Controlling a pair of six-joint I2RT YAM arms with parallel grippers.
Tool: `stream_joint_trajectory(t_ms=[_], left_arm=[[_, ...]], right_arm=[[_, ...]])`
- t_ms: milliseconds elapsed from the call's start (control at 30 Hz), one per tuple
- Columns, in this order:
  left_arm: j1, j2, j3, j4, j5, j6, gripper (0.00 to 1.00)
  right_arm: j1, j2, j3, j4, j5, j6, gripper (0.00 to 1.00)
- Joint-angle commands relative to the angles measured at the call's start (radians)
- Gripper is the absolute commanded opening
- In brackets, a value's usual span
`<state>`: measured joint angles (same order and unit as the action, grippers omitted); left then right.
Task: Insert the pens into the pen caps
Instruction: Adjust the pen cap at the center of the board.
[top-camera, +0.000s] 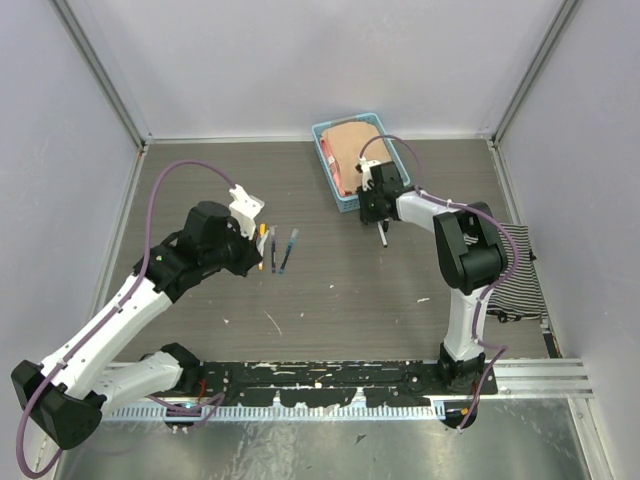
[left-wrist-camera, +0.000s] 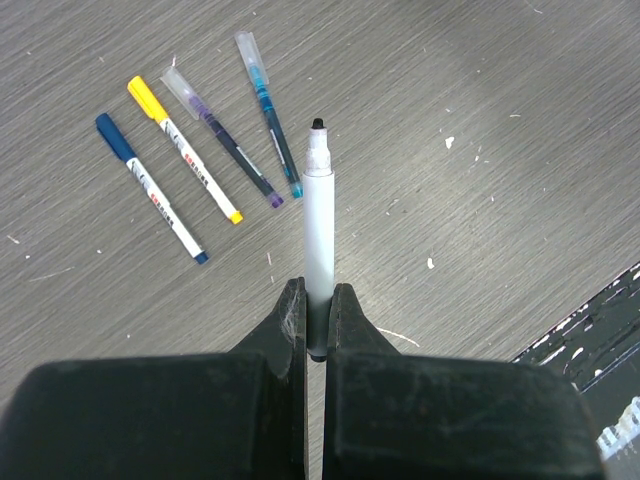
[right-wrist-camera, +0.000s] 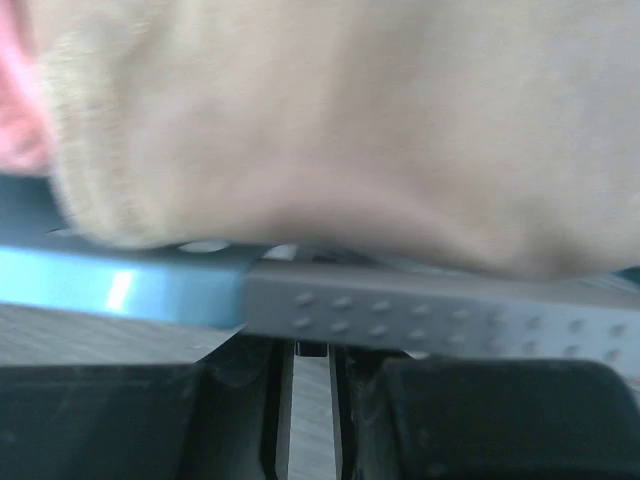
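My left gripper (left-wrist-camera: 318, 312) is shut on the rear end of an uncapped white pen (left-wrist-camera: 318, 215), whose black tip points away over the table. Beyond it lie several capped pens: blue-capped (left-wrist-camera: 150, 185), yellow-capped (left-wrist-camera: 185, 150), purple with a clear cap (left-wrist-camera: 225, 140) and teal with a clear cap (left-wrist-camera: 268, 115). In the top view they lie beside the left gripper (top-camera: 252, 238). My right gripper (top-camera: 381, 226) sits at the near right corner of the blue basket. Its jaws are almost together, with a small dark pen cap (right-wrist-camera: 312, 349) between the tips.
The blue basket (top-camera: 325, 150) at the back holds a tan and pink cloth (top-camera: 350, 145), which fills the right wrist view. A grey studded strip (right-wrist-camera: 430, 312) runs along the basket rim (right-wrist-camera: 120, 285). A striped cloth (top-camera: 520, 265) lies at the table's right edge.
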<state>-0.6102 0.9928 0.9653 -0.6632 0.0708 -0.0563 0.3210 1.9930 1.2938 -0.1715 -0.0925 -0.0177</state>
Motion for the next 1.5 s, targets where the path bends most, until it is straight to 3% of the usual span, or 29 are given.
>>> stream_joint_trajectory(t_ms=[0,100,467,800,1100,1467], left_arm=[[0.006,-0.011,0.005,0.017,-0.002,-0.008,0.0],[0.006,-0.017,0.011,0.01,-0.034,-0.03,0.0],[0.013,-0.08,0.036,-0.027,-0.225,-0.11,0.0],[0.012,-0.128,0.055,-0.04,-0.229,-0.098,0.0],[0.012,-0.124,0.055,-0.04,-0.216,-0.1,0.0],[0.012,-0.128,0.04,-0.038,-0.224,-0.103,0.0]], right_arm=[[0.06,-0.131,0.0,-0.004,0.0,0.039,0.12],[0.109,-0.209,-0.04,-0.019,0.05,0.066,0.0],[0.457,-0.517,-0.339,-0.088,0.111,0.08,0.0],[0.718,-0.51,-0.431,-0.125,0.163,0.135,0.0],[0.757,-0.444,-0.448,-0.105,0.205,0.158,0.01],[0.768,-0.407,-0.456,-0.108,0.222,0.172,0.24]])
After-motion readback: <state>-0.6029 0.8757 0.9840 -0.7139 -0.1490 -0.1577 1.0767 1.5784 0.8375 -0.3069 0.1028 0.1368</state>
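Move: The right hand already pinches the black pen cap by the basket; the open board centre lies about 28 cm back, 12 cm left and just below. The teal pen is some 19 cm left and 11 cm back, a white pen about 6 cm right and 6 cm back. From the left hand, still holding its pen, the cap is roughly 22 cm ahead, 26 cm right and 17 cm lower. Right hand arcs its pinched cap back 28 cm and left 12, down to mid-board; left hand edges left. ##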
